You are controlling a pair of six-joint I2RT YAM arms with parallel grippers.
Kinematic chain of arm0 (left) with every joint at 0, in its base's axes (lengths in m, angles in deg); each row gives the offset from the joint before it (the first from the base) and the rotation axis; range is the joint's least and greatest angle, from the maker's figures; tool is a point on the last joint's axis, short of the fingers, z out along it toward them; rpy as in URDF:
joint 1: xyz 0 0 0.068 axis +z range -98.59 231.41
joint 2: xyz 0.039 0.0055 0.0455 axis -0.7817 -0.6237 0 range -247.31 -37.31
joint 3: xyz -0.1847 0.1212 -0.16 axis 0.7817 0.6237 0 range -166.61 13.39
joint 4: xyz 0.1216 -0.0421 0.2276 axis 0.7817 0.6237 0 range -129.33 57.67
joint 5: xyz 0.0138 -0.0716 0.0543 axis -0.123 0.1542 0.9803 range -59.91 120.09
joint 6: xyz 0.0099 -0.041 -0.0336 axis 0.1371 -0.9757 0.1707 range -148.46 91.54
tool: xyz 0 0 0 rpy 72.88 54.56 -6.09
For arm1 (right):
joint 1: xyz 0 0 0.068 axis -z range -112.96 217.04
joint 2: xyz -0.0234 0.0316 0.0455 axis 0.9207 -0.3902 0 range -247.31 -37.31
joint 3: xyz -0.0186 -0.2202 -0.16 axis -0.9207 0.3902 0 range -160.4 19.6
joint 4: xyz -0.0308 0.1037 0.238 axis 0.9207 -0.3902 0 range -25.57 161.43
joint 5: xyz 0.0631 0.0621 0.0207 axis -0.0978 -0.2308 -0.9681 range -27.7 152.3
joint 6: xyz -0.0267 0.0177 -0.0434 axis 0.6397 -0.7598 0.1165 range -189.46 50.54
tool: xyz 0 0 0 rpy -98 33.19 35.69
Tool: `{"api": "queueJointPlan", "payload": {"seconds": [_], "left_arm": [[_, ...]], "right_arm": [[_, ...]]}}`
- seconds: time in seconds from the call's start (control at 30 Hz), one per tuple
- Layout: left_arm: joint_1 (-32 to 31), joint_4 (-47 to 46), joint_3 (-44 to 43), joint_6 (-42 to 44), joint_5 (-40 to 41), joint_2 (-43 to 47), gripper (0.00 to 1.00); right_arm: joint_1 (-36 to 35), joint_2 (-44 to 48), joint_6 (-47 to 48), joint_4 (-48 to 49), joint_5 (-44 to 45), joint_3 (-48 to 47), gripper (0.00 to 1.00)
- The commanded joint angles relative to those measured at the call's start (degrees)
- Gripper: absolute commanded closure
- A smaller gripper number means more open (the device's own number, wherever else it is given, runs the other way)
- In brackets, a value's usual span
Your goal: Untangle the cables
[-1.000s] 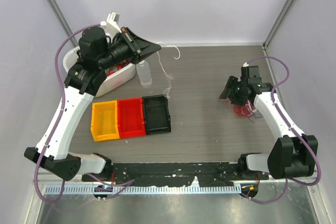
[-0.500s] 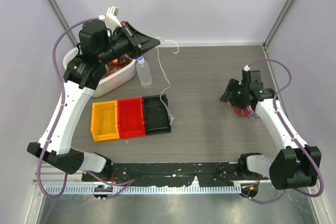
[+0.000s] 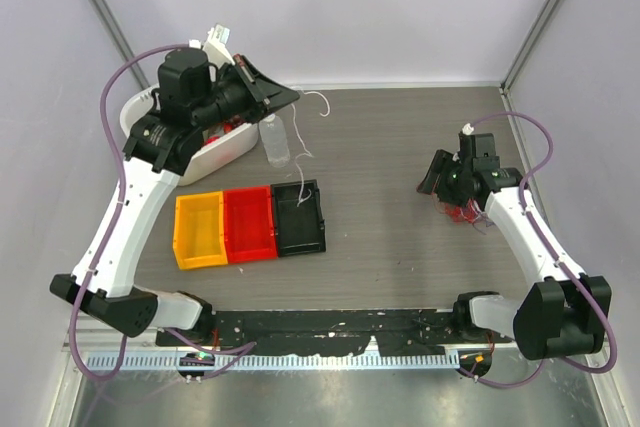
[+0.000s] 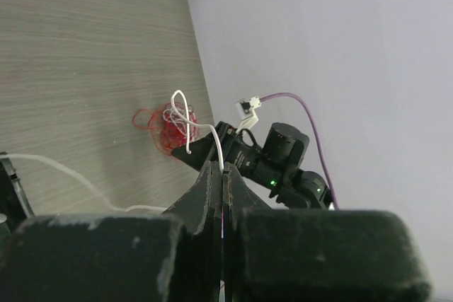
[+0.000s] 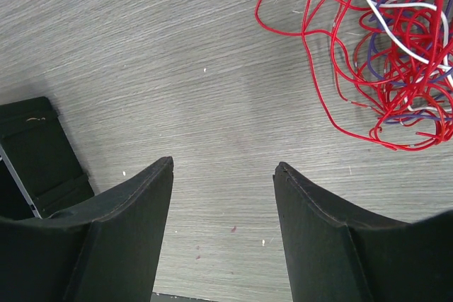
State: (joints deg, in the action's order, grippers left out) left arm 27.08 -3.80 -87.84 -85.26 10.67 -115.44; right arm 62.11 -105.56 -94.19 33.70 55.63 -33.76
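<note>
The cables form a tangle [image 5: 400, 40] of red, white and dark purple wire on the table, to the front and right of my right gripper's fingers [image 5: 223, 165], which hang open over bare wood. From above, that tangle [image 3: 465, 214] lies beside the right gripper [image 3: 437, 175]. My left gripper [image 3: 292, 95] is raised at the back left and shut on one white cable [image 3: 303, 152], which dangles down over the black bin [image 3: 299, 219]. In the left wrist view the white cable [image 4: 185, 114] curls out of the closed jaws of the left gripper [image 4: 223, 169], with the red tangle [image 4: 161, 130] far below.
A white tub [image 3: 225, 152] holding red items sits at the back left, with a clear bottle [image 3: 276, 142] upright beside it. A yellow bin [image 3: 200, 230] and a red bin [image 3: 249, 224] stand in a row with the black one. The black bin's corner [image 5: 35, 150] shows at the right wrist view's left edge.
The left gripper has drawn back slightly to the left with the white cable, and the cable's hanging end has swung over the black bin. The right arm has barely shifted.
</note>
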Motion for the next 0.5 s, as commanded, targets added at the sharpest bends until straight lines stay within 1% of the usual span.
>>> {"api": "queueJointPlan", "payload": {"seconds": [0.0, 0.13, 0.3, 0.47], "left_arm": [[0.3, -0.5, 4.6, 2.2, 0.9, 2.3, 1.00], [0.3, -0.2, 10.8, 2.7, 2.6, 4.2, 1.00], [0.3, 0.9, 20.4, 3.0, 3.9, 6.3, 1.00], [0.3, 3.0, 26.9, 6.3, 7.5, 6.8, 1.00]], "right_arm": [[-0.3, -0.3, 0.6, 1.9, 0.3, -0.5, 0.36], [-0.3, -0.3, 0.5, 1.6, 0.4, -1.0, 0.36], [-0.3, -0.6, 0.6, 1.4, 0.3, -1.0, 0.36], [-0.3, -0.8, 0.5, 1.1, 0.3, -1.2, 0.36]]}}
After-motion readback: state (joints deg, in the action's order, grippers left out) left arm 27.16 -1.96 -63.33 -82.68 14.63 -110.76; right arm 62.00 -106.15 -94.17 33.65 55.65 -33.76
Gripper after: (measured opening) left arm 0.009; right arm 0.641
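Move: The left hand still pinches the white cable, its tail dangling. The black bin lies about 43 cm below this hand, some 5 cm back and 1 cm to its left. At bin height, the red bin is level with the black one, 11 cm further left; the bottle is about 8 cm ahead and 5 cm left of the hand, roughly 37 cm down. From the idle right hand, the black bin is some 32 cm left, 3 cm back and 11 cm below. Left hand, keeping its pinch on the white cable, sinks about 16 cm towards the black bin, tipping down some 20 degrees. ##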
